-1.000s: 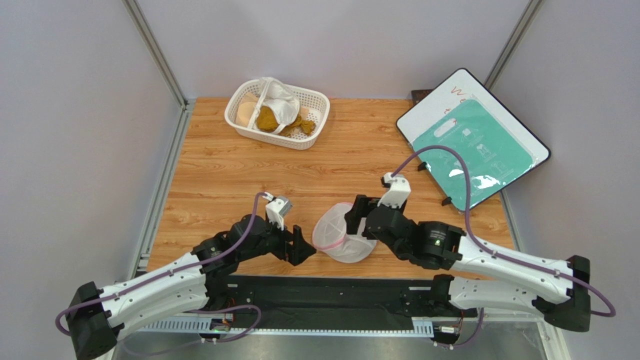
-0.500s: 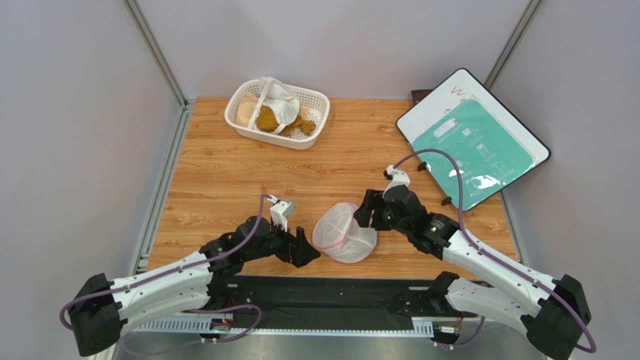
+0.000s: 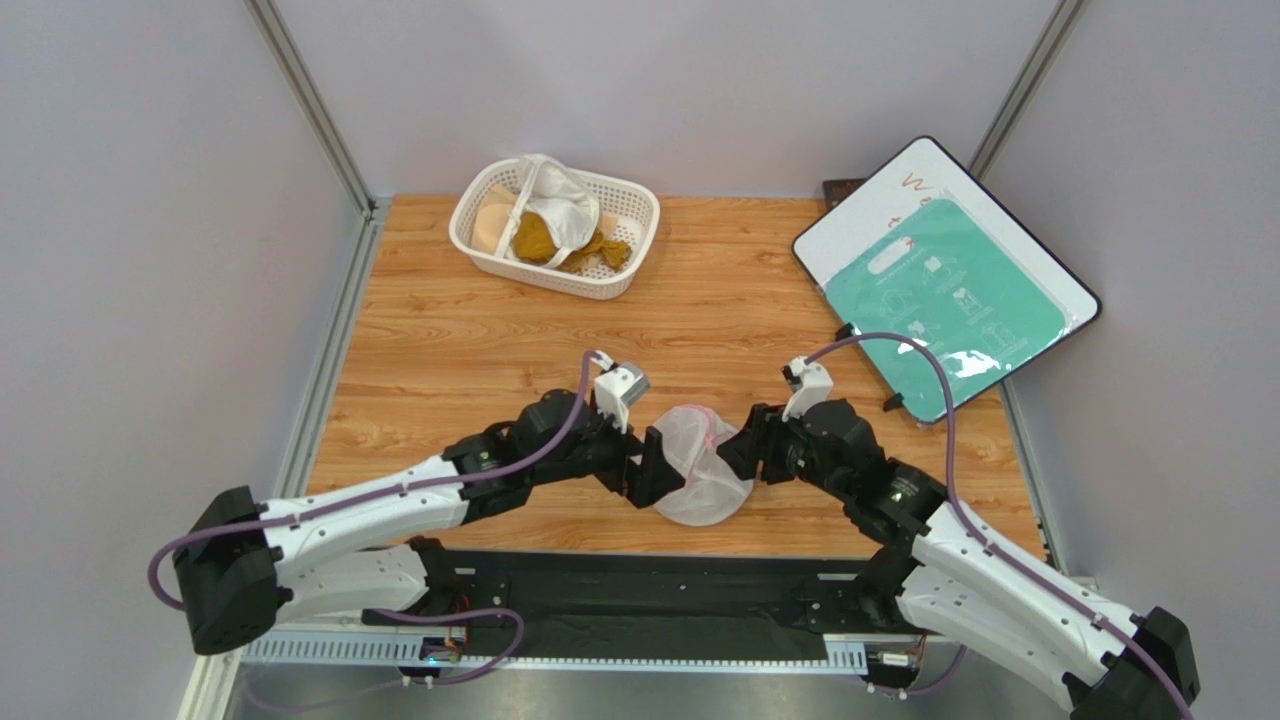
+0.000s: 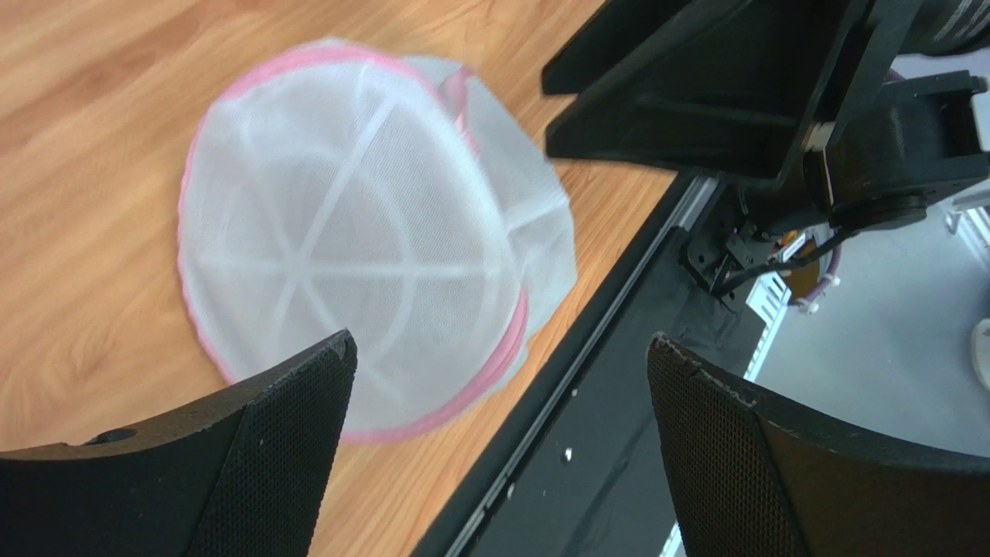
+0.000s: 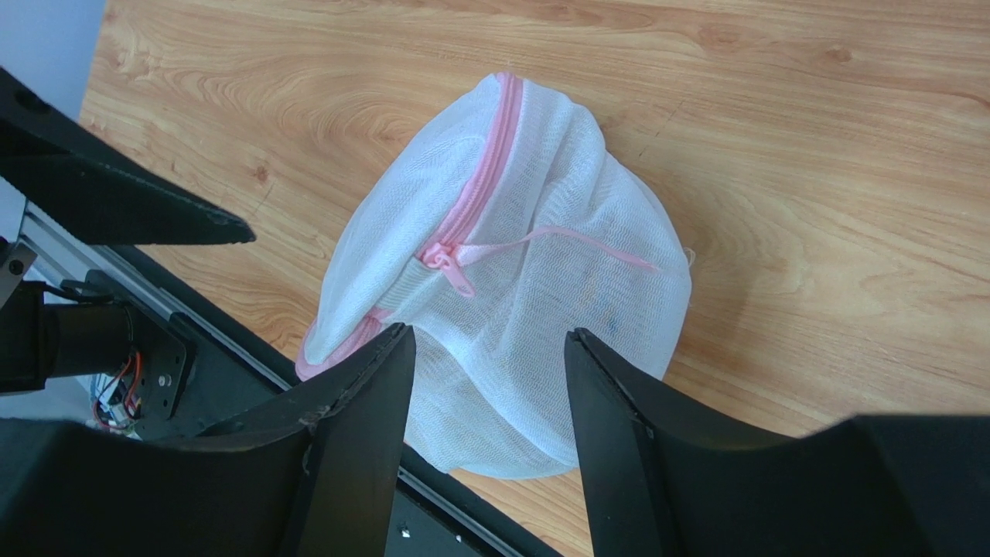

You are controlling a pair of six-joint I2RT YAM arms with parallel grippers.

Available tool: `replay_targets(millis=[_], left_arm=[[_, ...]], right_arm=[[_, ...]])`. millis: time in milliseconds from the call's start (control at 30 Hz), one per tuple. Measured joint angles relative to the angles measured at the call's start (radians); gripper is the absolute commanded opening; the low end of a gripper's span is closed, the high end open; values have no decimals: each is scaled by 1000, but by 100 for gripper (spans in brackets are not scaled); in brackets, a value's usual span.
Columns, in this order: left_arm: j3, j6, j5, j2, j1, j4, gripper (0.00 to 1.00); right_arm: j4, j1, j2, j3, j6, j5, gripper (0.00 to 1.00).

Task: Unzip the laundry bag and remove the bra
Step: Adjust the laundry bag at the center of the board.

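The laundry bag (image 3: 696, 468), a white mesh pouch with pink zipper trim, lies near the table's front edge, zipped shut. Its pink zipper pull (image 5: 447, 257) and ribbon face the right wrist camera. My left gripper (image 3: 655, 464) is at the bag's left side, wide open; in the left wrist view the laundry bag (image 4: 349, 244) lies beyond my left gripper (image 4: 500, 345) with only its near rim between the fingers. My right gripper (image 3: 742, 452) is at the bag's right side. My right gripper (image 5: 488, 335) stands partly open, straddling mesh of the laundry bag (image 5: 523, 302). The bra is hidden.
A white lattice basket (image 3: 484, 249) with mustard and white cloths stands at the back. A whiteboard with a green sheet (image 3: 947, 278) leans at the back right. The black rail (image 3: 646, 585) runs along the near edge, right under the bag.
My left arm has swung right and forward up to the bag's left side. My right gripper came down at the bag's right side, its jaws narrowing. The bag stayed in place.
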Motion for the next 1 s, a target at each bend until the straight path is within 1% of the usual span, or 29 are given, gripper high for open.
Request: replay_targets(millis=[167, 300, 400, 467, 500, 567, 600, 667, 700, 767, 800, 867, 900, 967, 1000], left_arm=[[162, 71, -34, 169, -32, -21, 96], [193, 98, -64, 231, -39, -30, 94], [193, 108, -90, 274, -46, -50, 87], [193, 116, -101, 293, -48, -57, 80], [193, 119, -106, 301, -48, -57, 78], [193, 124, -112, 311, -49, -57, 68], [193, 125, -113, 315, -49, -57, 61], [193, 127, -115, 324, -50, -55, 58], [194, 128, -115, 329, -50, -54, 52], [194, 129, -114, 341, -50, -53, 45], [194, 131, -112, 348, -50, -49, 35], [194, 129, -104, 363, -50, -35, 25], [194, 128, -100, 367, -50, -29, 17], [194, 127, -92, 373, -51, -27, 12], [194, 127, -91, 373, -51, -27, 6]], right_arm=[[3, 0, 8, 0, -28, -31, 54], [2, 0, -1, 0, -39, -43, 54], [2, 0, -14, 0, -39, -51, 54], [2, 0, -20, 0, -39, -56, 54], [2, 0, -22, 0, -39, -58, 54], [2, -1, -23, 0, -44, -64, 54], [2, -2, -21, 0, -49, -68, 54], [3, -2, -15, 0, -58, -77, 54], [3, -2, -8, 0, -63, -84, 54], [3, -2, 14, 1, -74, -95, 54], [3, -2, 26, 1, -80, -100, 54], [4, -2, 56, 4, -94, -113, 53], [5, -2, 60, 5, -96, -115, 53], [9, -2, 89, 11, -103, -136, 52], [13, -2, 100, 13, -103, -143, 52]])
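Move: A little ahead and to the right of the left hand lies the laundry bag, its middle about 4 cm forward, 5 cm right and 8 cm below. From the right hand the bag is roughly 2 cm forward, 4 cm left and 5 cm lower. The white basket stands far out, some 44 cm ahead and 18 cm left of the left hand; the green board is about 32 cm ahead and 37 cm right of the right hand. Swinging right and forward in over the laundry bag, the left hand travels about 4 cm with a slight rise, then drops some 6 cm towards the rear part of the bag's round face, its left side rolling up about 15 degrees while the wide-open fingers close almost fully. The right hand, fingers staying half open, eases back, left and down some 2 cm over the bag, turning about 10 degrees counter-clockwise; contact can't be made out for either hand. ##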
